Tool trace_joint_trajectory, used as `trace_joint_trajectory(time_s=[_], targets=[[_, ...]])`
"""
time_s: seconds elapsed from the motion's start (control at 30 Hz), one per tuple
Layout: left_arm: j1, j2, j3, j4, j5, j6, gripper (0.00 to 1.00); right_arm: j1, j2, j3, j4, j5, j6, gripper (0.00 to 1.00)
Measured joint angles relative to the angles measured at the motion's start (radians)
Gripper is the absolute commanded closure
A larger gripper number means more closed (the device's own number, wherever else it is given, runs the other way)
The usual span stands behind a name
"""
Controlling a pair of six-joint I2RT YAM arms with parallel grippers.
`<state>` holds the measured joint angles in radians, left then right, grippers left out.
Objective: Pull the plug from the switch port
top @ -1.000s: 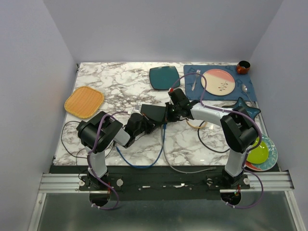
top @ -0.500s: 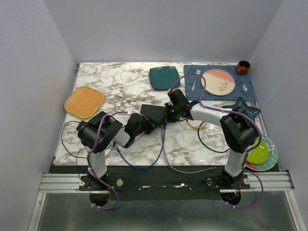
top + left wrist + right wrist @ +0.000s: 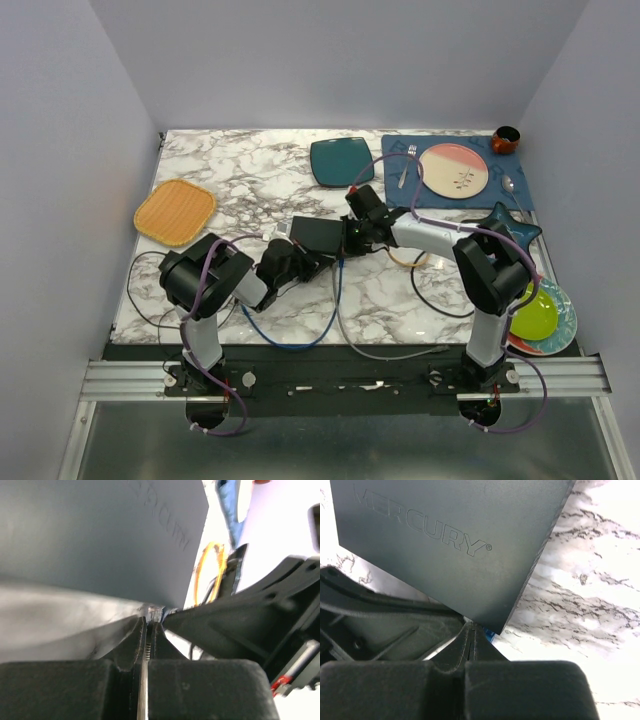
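The switch is a flat matte-black box lying mid-table; it fills the top of the left wrist view and of the right wrist view. My left gripper is shut, its tips right at a clear plug on the switch's edge; I cannot tell whether they pinch it. My right gripper is shut too, its tips pressed to the switch's near corner, a blue bit of cable beside them. The blue cable loops toward the near edge.
A grey cable runs along the front. A dark teal plate lies behind the switch. A blue placemat with a pink plate is back right. An orange mat lies left, and a yellow cable ring and green plate right.
The right gripper has edged a little to the left and the switch has shifted slightly left with it. Both grippers stay shut.
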<state>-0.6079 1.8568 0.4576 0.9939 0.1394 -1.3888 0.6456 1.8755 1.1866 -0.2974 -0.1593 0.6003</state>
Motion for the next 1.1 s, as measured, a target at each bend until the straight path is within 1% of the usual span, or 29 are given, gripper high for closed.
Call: trace_joint_trajectory(time_s=[0.2,0.33,0.37,0.4,0.53,0.6,0.7,0.8,0.93,1.1], targets=[[0.004,-0.013,-0.031,-0.001,0.003,0.0,1.0,0.0,0.055,0.037,-0.003,0.061,0.002,0.99],[0.005,-0.046,-0.067,-0.002,0.003,0.006,1.0,0.0,0.055,0.052,-0.018,0.095,-0.002,0.98],[0.005,-0.063,-0.079,-0.011,0.003,0.011,1.0,0.0,0.052,0.052,-0.019,0.097,-0.003,0.93],[0.006,-0.089,-0.093,-0.031,0.003,0.019,1.0,0.0,0.047,0.048,-0.014,0.098,-0.003,0.78],[0.011,-0.23,-0.103,-0.163,-0.004,0.072,1.0,0.0,-0.056,-0.03,0.011,0.079,-0.014,0.45],[0.011,-0.322,-0.079,-0.253,-0.014,0.116,1.0,0.0,-0.138,-0.063,0.021,0.046,-0.029,0.39],[0.011,-0.488,-0.007,-0.387,-0.044,0.193,1.0,0.002,-0.269,-0.126,0.064,-0.02,-0.048,0.36],[0.011,-0.573,0.07,-0.475,-0.069,0.251,1.0,0.027,-0.388,-0.209,0.122,-0.097,-0.066,0.34],[0.012,-0.608,0.153,-0.583,-0.09,0.32,1.0,0.118,-0.462,-0.286,0.168,-0.171,-0.089,0.33],[0.012,-0.615,0.172,-0.666,-0.102,0.354,1.0,0.219,-0.481,-0.347,0.197,-0.2,-0.104,0.33]])
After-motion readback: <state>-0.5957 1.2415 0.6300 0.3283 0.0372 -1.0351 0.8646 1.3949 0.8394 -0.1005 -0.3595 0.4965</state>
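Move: The left hand already has the clear plug of the grey cable between its shut fingertips, still at the switch port. The switch's middle is some 6 cm ahead and 3 cm left of this hand, nearly level with it; the blue plug sits about 2 cm to its right in the next port, and the yellow cable about 17 cm to its right and 1 cm ahead, on the table. From the right hand the grey plug is about 2 cm left and 1 cm back. The left hand keeps its pinch on the grey cable's plug and draws it back and left, about 2.5 cm each way, out from the switch's front edge, then lifts steeply some 15 cm with a slight forward swing, fingers tipping up about 20 degrees. Meanwhile the right hand, fingers shut at that front edge beside the plug, first pushes forward about 2 cm and slightly down, then opens wide, rises about 10 cm and pulls well back from the switch, easing left and turning counter-clockwise. ##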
